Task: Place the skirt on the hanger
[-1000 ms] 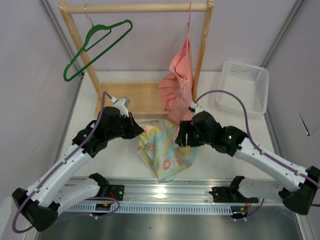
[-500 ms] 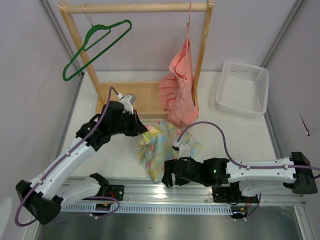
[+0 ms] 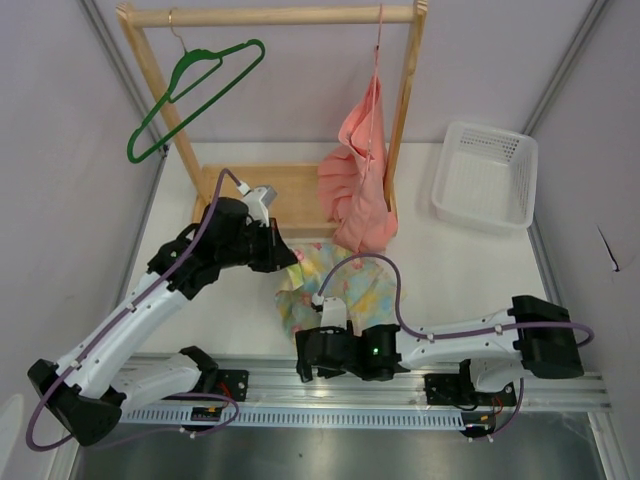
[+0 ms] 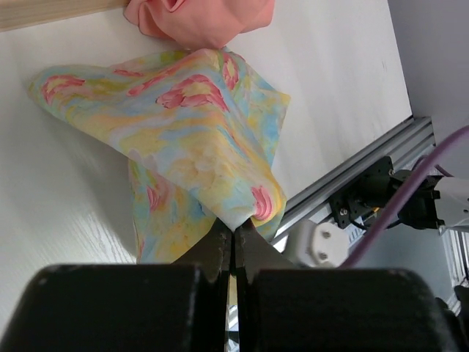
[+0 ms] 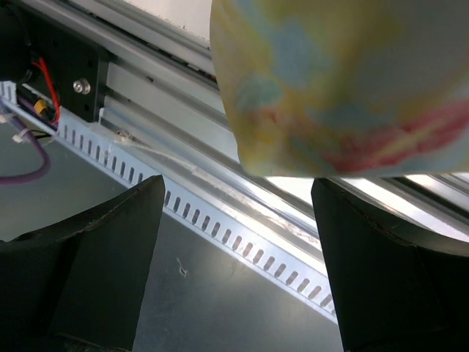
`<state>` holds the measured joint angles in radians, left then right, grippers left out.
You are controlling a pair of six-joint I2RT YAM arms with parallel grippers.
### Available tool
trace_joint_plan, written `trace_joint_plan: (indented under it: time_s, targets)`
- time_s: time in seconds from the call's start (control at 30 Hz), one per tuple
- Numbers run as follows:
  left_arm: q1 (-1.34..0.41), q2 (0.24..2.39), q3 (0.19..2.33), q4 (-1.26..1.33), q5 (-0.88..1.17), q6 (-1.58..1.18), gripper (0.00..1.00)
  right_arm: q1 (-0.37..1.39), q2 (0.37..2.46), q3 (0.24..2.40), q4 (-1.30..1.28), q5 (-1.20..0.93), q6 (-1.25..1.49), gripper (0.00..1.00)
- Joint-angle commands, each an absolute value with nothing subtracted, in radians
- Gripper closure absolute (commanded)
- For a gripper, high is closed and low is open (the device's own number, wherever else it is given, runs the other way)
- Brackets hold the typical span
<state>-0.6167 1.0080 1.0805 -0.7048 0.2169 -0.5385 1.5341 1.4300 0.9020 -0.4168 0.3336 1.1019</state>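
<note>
The skirt (image 3: 345, 283), pastel yellow, mint and blue with pink flowers, lies crumpled on the white table in front of the rack. My left gripper (image 3: 287, 257) is shut on its upper left corner; in the left wrist view the cloth (image 4: 183, 125) drapes away from the pinched tips (image 4: 234, 235). My right gripper (image 3: 304, 358) sits low over the front rail, just below the skirt's near end, open with nothing between its fingers. In the right wrist view the skirt's hem (image 5: 344, 81) hangs above the open gap (image 5: 236, 183). The dark green hanger (image 3: 190, 85) hangs tilted on the wooden bar, far left.
A salmon-pink ruffled garment (image 3: 360, 180) hangs from the wooden rack (image 3: 280, 15) just behind the skirt. A white basket (image 3: 485, 175) stands at the back right. The slotted aluminium rail (image 5: 183, 169) runs along the table's near edge under my right gripper.
My right arm swung from the skirt's right edge down to the front rail, its jaws opening wider. The left gripper stayed shut on the skirt corner, shifting slightly right and up.
</note>
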Motion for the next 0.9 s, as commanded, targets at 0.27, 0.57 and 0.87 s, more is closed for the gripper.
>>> trace_joint_plan:
  time_s: [0.27, 0.57, 0.87]
  targets:
    - [-0.638, 0.997, 1.152, -0.724, 0.236, -0.519, 1.00, 1.473, 1.606, 0.994, -0.377, 0.406, 1.117, 0.13]
    - [-0.638, 0.994, 1.203, -0.778, 0.184, -0.488, 1.00, 1.393, 1.527, 0.937, -0.463, 0.480, 1.100, 0.84]
    - [-0.595, 1.052, 1.334, -0.864, 0.125, -0.417, 1.00, 1.030, 1.112, 0.964, -0.587, 0.360, 0.829, 1.00]
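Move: The near edge of the skirt lies about 5 cm ahead of the open right hand, level with it sideways and some 4 cm below. The pink garment's lower end hangs about 22 cm ahead and 11 cm right of this hand, the rack's base 31 cm ahead and 11 cm left. From the left hand, still pinching the skirt's upper corner, that near edge is 13 cm back, 3 cm right, 19 cm down. Dipping 4 cm, the right hand pinches the skirt's near edge, then carries it some 15 cm up, forward, right. ##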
